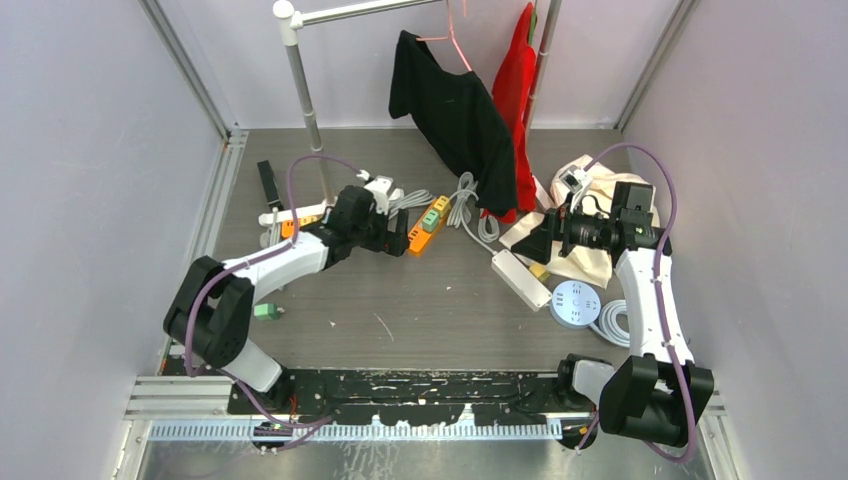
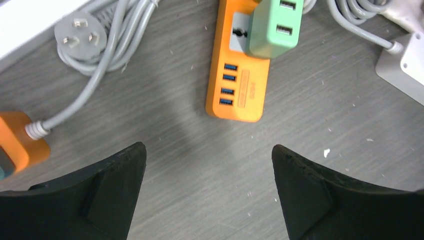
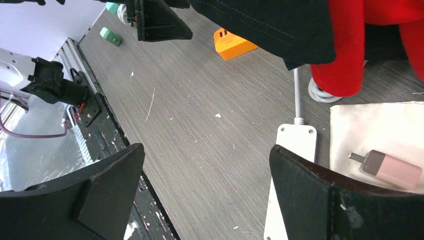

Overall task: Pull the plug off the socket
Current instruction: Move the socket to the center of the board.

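Note:
A mint-green plug (image 2: 275, 25) with two USB ports sits in the middle of an orange socket strip (image 2: 237, 85) lying flat on the grey table. From above, the socket strip (image 1: 428, 225) is at mid table with the plug (image 1: 433, 214) on it. My left gripper (image 2: 207, 150) is open, nothing between its fingers, hovering just short of the strip's near end; in the top view the left gripper (image 1: 396, 236) is right beside it. My right gripper (image 3: 206, 150) is open and empty over bare table, far right of the socket strip (image 3: 232, 44).
A coiled grey cable with a three-pin plug (image 2: 80, 35) lies left of the strip, another orange block (image 2: 17, 140) further left. A white power strip (image 3: 295, 150), a pink charger (image 3: 392, 167) on cream cloth, a round white socket (image 1: 575, 305), and hanging black (image 1: 455, 110) and red (image 1: 515, 90) garments.

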Robot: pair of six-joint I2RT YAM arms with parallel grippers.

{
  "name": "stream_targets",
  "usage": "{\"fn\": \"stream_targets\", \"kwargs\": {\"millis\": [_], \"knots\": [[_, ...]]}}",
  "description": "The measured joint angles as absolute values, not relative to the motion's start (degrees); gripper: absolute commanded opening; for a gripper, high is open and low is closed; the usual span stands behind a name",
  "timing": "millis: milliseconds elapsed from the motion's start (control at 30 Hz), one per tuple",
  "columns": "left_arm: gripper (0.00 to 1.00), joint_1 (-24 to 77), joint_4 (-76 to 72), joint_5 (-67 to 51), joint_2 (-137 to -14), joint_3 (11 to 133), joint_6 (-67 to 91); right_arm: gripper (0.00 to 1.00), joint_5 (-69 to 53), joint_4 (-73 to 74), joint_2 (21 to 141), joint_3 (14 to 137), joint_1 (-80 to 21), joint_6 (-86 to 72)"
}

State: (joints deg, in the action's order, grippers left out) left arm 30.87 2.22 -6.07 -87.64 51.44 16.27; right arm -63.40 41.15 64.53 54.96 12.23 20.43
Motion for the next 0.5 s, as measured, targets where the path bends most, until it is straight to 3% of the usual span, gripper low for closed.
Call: {"fn": "stream_targets", "kwargs": {"millis": [500], "knots": [[0.93, 37.76, 6.50, -1.43, -97.80, 63.68, 11.53, 1.00, -63.77, 39.16, 64.51, 54.22, 12.23, 18.70]]}}
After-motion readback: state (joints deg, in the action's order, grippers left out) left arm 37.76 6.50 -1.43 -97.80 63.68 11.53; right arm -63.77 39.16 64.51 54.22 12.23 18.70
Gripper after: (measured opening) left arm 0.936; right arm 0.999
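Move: The orange socket carrying the green and yellow plugs lies about 7 cm ahead of the left hand, 6 cm to its right and some 7 cm below. From the left hand, the coiled cable with the round plug is about 11 cm ahead and 2 cm right; the second orange socket is 6 cm ahead and 17 cm left, the white power strip about 25 cm right and 5 cm back. From the right hand, the orange socket is roughly 11 cm ahead, 17 cm left and 19 cm below. Rightward and level, the left hand travels about 5 cm towards the orange socket, edging a little forward as well, to bring the open fingers into line with the socket's near end. The wrist swings slightly clockwise and rolls a few degrees, left side rising; the fingers stay wide open and still above the table. ##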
